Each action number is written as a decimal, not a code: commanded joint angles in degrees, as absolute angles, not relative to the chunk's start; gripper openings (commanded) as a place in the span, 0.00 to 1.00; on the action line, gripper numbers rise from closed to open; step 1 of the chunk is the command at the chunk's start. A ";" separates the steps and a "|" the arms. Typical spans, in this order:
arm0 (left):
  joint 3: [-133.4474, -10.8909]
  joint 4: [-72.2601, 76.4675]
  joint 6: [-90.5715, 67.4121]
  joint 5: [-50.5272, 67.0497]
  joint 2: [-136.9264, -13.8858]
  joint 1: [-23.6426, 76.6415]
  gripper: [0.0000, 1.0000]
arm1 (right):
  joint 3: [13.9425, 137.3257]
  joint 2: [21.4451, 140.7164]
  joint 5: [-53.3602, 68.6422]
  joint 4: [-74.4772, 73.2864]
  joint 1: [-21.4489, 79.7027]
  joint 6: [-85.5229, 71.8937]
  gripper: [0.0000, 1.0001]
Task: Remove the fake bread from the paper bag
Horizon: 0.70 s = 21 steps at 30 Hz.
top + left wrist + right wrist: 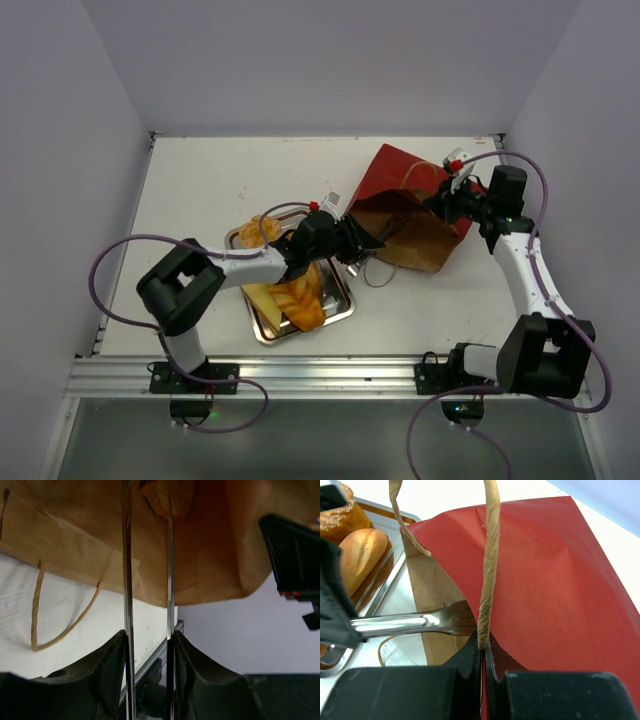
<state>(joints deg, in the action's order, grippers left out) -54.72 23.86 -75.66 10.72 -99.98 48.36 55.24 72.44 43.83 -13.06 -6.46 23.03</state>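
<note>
The dark red paper bag (415,200) lies on its side, mouth toward the tray. My right gripper (447,195) is shut on its tan string handle (490,555) and lifts the upper wall (545,580). My left gripper (350,243) is shut on metal tongs (128,580), whose tips (455,620) reach into the brown mouth (215,555). Deep inside, just past the tong blades, sits one golden piece of fake bread (167,497); the blades stand apart and do not touch it. More fake bread (295,300) lies on the tray, with a roll (258,230) at its far end.
The silver tray (340,310) sits near the front edge, under my left forearm. The bag's second handle (37,610) trails loose on the white table. Walls close in the table on the left, back and right.
</note>
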 commanded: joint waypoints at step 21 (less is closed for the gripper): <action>-70.40 37.00 -81.39 23.82 -117.60 48.87 0.44 | 56.69 73.92 47.29 -15.82 -6.68 27.33 0.00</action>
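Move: My left hand holds the tongs, still half open, with their tips in the bag's mouth. The last bread lies deep in the bag, about 12 cm ahead, 14 cm to the right and some 10 cm lower. The middle of the bag's mouth is only about 4 cm ahead and 8 cm right, a little lower; the tray lies roughly 16 cm left and 7 cm back. From my right hand, pinching the bag's upper rim, the bread is about 15 cm below, 2 cm ahead and 3 cm left. I push the tongs deeper into the bag towards the bread, my left hand going forward, right and slightly down, then on to the right while easing back a little: about 6 cm to the right in all. The wrist turns some 10 degrees clockwise and rolls its left side down; my grip on the tongs stays unchanged. My right hand keeps pinching the bag's rim and sinks about 1 cm. ##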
